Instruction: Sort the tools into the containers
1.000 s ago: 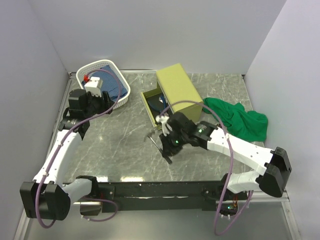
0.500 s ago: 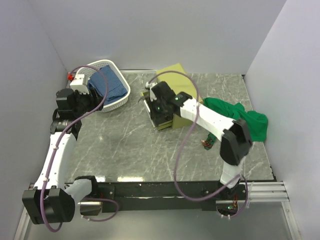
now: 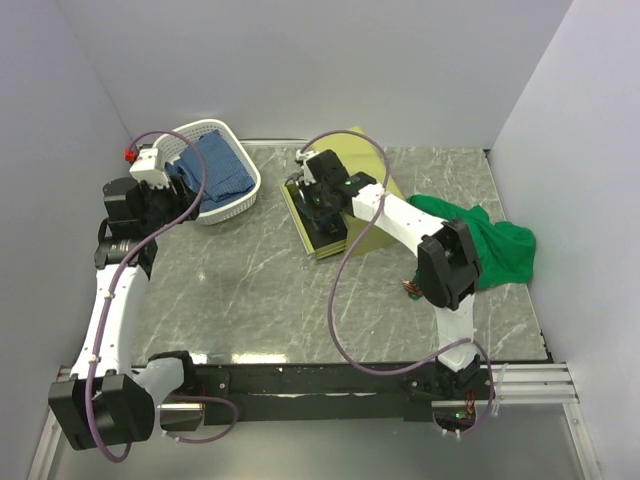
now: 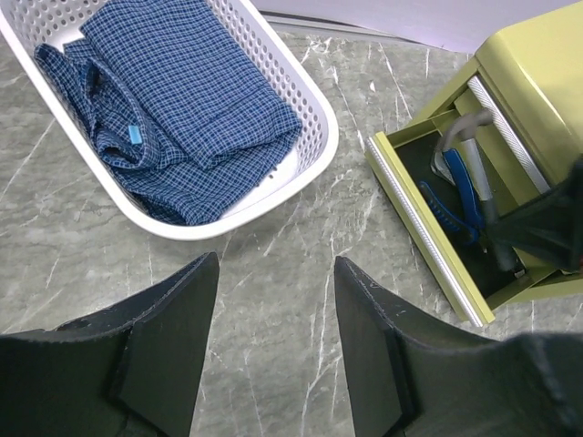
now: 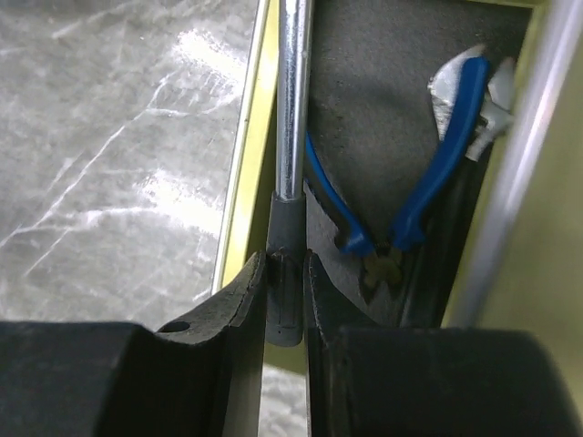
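The olive-green chest stands at the back middle with its lower drawer pulled open. My right gripper is over the drawer, shut on the dark grip of the hammer, whose silver shaft reaches into the drawer. Blue-handled pliers lie in the drawer and also show in the left wrist view. My left gripper is open and empty above bare table, near the white lattice basket. The other tools are out of view.
The basket holds a folded blue checked cloth. A green cloth lies right of the chest. A small reddish object lies on the table beside the right arm. Walls enclose the left, back and right.
My right arm swung from the middle of the table to the open drawer, carrying the hammer. My left arm drew back to the left, away from the basket.
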`<action>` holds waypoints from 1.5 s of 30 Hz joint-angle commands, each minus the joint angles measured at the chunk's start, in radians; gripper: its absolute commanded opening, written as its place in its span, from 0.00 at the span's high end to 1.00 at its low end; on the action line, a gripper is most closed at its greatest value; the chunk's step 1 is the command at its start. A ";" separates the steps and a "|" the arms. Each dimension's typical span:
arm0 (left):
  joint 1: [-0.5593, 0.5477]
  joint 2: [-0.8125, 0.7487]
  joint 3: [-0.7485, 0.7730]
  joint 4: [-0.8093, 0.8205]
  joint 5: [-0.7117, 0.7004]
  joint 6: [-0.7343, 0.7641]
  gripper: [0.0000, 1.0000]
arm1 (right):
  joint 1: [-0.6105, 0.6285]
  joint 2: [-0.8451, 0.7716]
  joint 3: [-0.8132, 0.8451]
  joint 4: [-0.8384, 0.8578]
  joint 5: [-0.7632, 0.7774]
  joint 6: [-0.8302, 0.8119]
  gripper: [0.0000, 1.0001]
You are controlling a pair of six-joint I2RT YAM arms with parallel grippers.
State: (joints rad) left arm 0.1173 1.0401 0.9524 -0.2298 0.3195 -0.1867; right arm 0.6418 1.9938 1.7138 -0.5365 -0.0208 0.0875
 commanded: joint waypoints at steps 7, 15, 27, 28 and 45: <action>0.016 0.012 0.019 0.024 0.041 -0.034 0.41 | -0.002 0.169 0.073 0.012 0.199 0.054 1.00; 0.028 0.026 0.037 0.018 0.059 -0.045 0.40 | 0.002 0.186 0.000 0.017 0.275 0.075 0.85; 0.030 0.015 0.022 0.063 0.118 -0.100 0.40 | 0.004 -0.098 0.026 -0.046 0.217 0.078 0.42; 0.028 0.015 0.022 0.069 0.127 -0.102 0.40 | 0.005 -0.118 0.018 -0.051 0.214 0.077 0.41; -0.016 0.032 0.016 0.152 0.320 -0.116 0.40 | -0.195 -0.737 -0.592 -0.512 -0.436 -1.180 0.28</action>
State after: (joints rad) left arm 0.1108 1.0767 0.9539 -0.1436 0.5438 -0.3058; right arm 0.5240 1.3773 1.2415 -0.7811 -0.3244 -0.5194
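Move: The right hand grips the hammer near the end of its handle, over the near half of the open drawer; the drawer's middle is about 4 cm ahead and 8 cm below. The blue pliers lie in it, some 5 cm ahead, 1 cm right and 9 down; the hex key set is on the table, about 15 cm back and 24 right. From the empty left hand the drawer is roughly 9 cm ahead, 29 right and 22 below. The right hand lowers the hammer about 8 cm, almost straight down into the open drawer beside the blue pliers, holds there briefly, then opens its fingers and lets go. It climbs some 17 cm clear, swings back and right off the drawer towards the hex key set, sinking again and turning about 30 degrees counter-clockwise, while the empty left hand drifts about 4 cm right. ##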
